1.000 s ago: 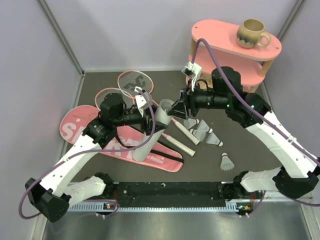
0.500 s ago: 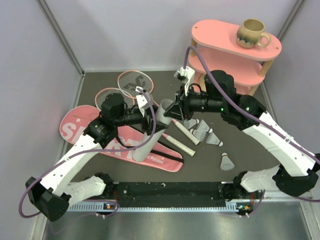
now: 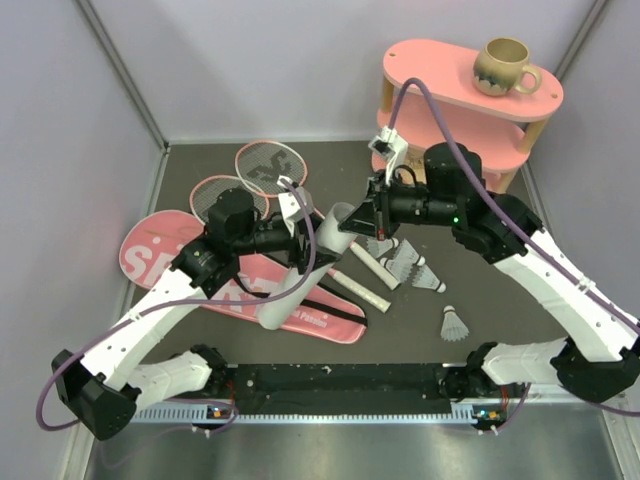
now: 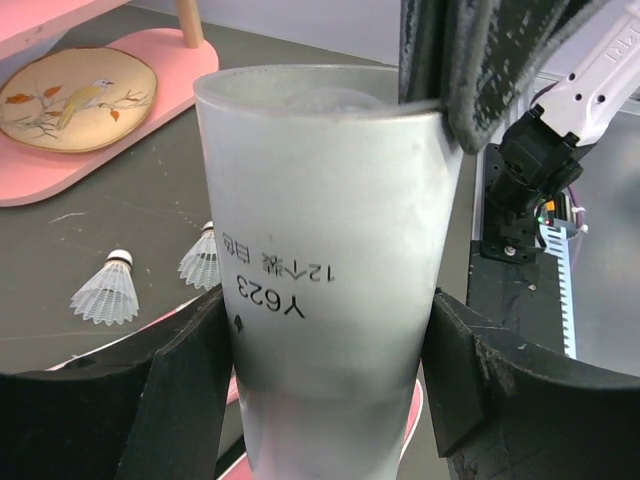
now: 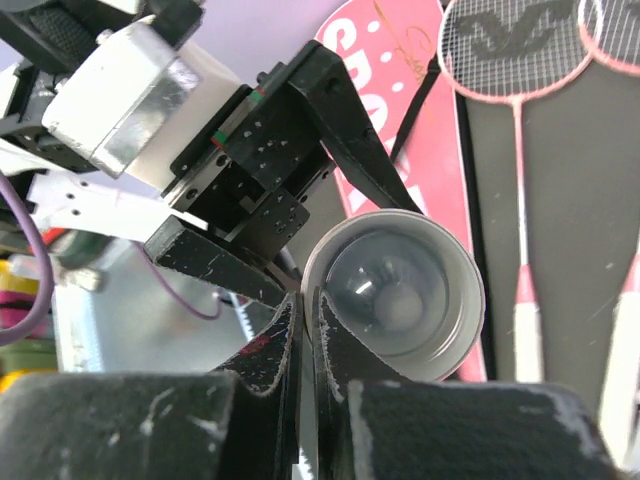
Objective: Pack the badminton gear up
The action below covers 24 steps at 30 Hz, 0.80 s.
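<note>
My left gripper (image 3: 298, 238) (image 4: 325, 335) is shut on the long white tube (image 3: 284, 300) (image 4: 320, 220), holding it tilted above the pink bag (image 3: 160, 255). At the tube's open mouth (image 5: 400, 290), my right gripper (image 3: 354, 218) (image 5: 305, 300) is shut on the rim, one finger inside and one outside. Two pink-framed rackets (image 3: 268, 163) (image 5: 515, 45) lie behind the bag, their white handles (image 3: 362, 268) reaching toward the middle. Several shuttlecocks (image 3: 455, 322) (image 4: 105, 290) rest on the mat to the right.
The pink three-tier shelf (image 3: 470, 100) stands at the back right with the beige mug (image 3: 503, 66) on top. Its lowest tier (image 4: 150, 130) holds a round plate with a bird picture (image 4: 75, 95). Grey walls close in the dark mat.
My right gripper has gone from open beside the tube's mouth to shut on its rim. The tube's top has shifted slightly right; my left gripper has kept its hold.
</note>
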Each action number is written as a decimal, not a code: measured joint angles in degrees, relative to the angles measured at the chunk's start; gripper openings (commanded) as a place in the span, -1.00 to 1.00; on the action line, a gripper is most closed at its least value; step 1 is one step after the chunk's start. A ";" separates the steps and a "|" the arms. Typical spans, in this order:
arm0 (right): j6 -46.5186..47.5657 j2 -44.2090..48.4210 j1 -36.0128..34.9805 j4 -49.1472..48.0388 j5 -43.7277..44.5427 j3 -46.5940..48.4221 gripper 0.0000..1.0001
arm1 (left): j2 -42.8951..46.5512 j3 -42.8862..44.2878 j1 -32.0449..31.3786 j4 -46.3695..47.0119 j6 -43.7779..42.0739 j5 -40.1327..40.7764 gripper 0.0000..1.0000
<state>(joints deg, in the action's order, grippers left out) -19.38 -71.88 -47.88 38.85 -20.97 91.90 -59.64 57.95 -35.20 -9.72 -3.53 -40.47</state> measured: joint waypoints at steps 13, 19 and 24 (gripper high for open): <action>-11.37 6.49 7.21 -4.11 -8.24 -5.97 -1.00 | -1.44 -0.13 -1.62 -1.68 -0.92 0.72 -0.74; -12.17 10.54 7.48 -7.39 -8.90 -5.97 -1.00 | -1.75 -0.13 -1.79 -1.88 -1.46 1.60 -0.75; -12.37 10.12 7.54 -7.87 -8.66 -5.97 -1.00 | -1.60 -0.33 -2.51 -1.99 -2.25 1.88 -0.75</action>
<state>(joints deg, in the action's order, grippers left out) -31.75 -61.76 -40.34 30.98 -29.63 85.93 -61.23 57.63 -37.71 -11.70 -5.78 -38.59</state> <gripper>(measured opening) 0.007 0.707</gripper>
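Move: The right fingers are already shut on the near edge of the clear cap in the tube's mouth; the cap's middle is about 3 cm ahead, 2 cm left and 1 cm below. Some 38 cm below that hand, a racket handle lies 7 cm ahead and 4 cm right, and the shuttlecock cluster 15 cm ahead and 15 cm right. From the left hand, gripping the tube, the cap is roughly 8 cm up, 4 cm right and 4 cm ahead. Still pinching the clear cap's edge, the right hand pulls it out of the tube's mouth, first drawing some 2 cm to the right, then rising about 5 cm while going farther right and slightly back, its fingertips swinging up about 15 degrees. The left hand keeps its hold on the tube, is drawn about 1 cm right early on, then sinks some 2 cm. ##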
